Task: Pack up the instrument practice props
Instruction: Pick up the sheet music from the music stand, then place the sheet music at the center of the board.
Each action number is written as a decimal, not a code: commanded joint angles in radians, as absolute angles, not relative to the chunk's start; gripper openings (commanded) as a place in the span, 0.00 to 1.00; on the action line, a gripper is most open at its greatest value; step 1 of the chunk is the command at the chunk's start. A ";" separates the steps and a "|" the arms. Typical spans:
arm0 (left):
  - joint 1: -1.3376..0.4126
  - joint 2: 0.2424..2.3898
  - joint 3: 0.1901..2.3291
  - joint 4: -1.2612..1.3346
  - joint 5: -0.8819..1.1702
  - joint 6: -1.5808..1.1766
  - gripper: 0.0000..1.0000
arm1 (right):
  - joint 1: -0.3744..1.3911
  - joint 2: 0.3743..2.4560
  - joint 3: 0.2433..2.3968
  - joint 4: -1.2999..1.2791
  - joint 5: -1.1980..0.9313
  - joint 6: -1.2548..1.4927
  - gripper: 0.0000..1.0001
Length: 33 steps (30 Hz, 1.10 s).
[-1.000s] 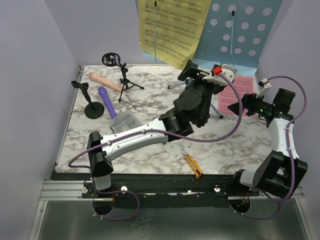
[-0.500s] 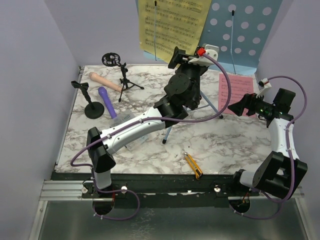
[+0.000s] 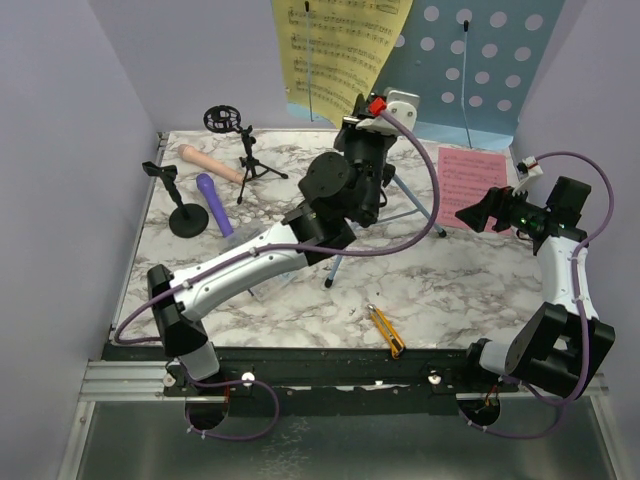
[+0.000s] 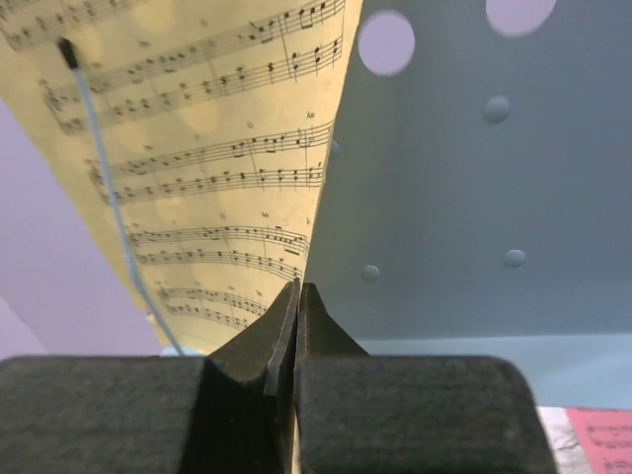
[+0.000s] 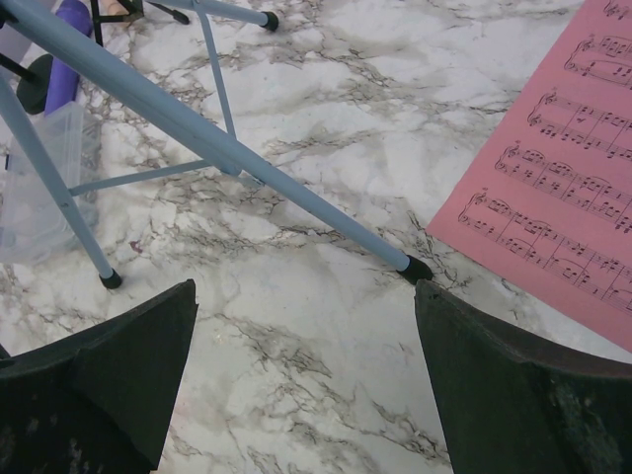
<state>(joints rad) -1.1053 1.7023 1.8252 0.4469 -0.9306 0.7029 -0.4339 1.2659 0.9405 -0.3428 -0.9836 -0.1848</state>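
The yellow sheet-music page (image 3: 335, 50) leans on the light-blue perforated music rack (image 3: 480, 70) at the back. My left gripper (image 3: 352, 108) is raised to the page's lower right edge. In the left wrist view its jaws (image 4: 298, 286) stand pressed together on the edge of the yellow page (image 4: 197, 148), beside the rack (image 4: 474, 197). My right gripper (image 5: 306, 296) hangs open over bare marble, close to a tripod leg's foot (image 5: 415, 269) and the pink page (image 5: 563, 178). The beige microphone (image 3: 205, 162), purple microphone (image 3: 214, 203) and two black mic mounts (image 3: 185, 215) (image 3: 240, 150) sit at the left.
A yellow-and-black utility knife (image 3: 385, 330) lies near the front edge. A clear plastic box (image 5: 39, 188) sits by the tripod legs, mostly under my left arm in the top view. Lilac walls close in the table on three sides.
My left arm rose and swung left to the yellow page's lower edge, and its jaws went from open to shut there. The page shifted slightly left. The right arm stayed still.
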 commanded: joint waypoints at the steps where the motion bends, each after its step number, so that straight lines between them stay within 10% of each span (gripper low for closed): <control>1: -1.144 1.575 1.777 0.462 -0.836 0.661 0.00 | -0.441 1.255 0.931 -0.354 -1.008 -0.194 0.95; 33: -1.188 1.290 1.605 0.178 0.241 0.047 0.00 | -0.440 1.261 0.929 -0.358 -1.001 -0.198 0.95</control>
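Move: Between the left hand's shut fingers is the right edge of the yellow sheet music, whose middle lies about 8 cm to the left, 4 cm farther out and 9 cm higher. The blue stand panel's middle is some 10 cm right of the hand, 7 cm ahead and 12 cm up; the left page wire runs about 10 cm left, 4 cm ahead and 8 cm above. From the idle right hand, the yellow sheet is roughly 40 cm left, 8 cm ahead and 40 cm up. Pulling back from the stand, the left hand draws the yellow sheet by its pinched right edge some 19 cm towards the robot, rising about 6 cm early on and swinging around 6 cm to the right. The wrist turns clockwise all the while, about 70 degrees, until the fingers point rightward; they stay shut on the paper. ##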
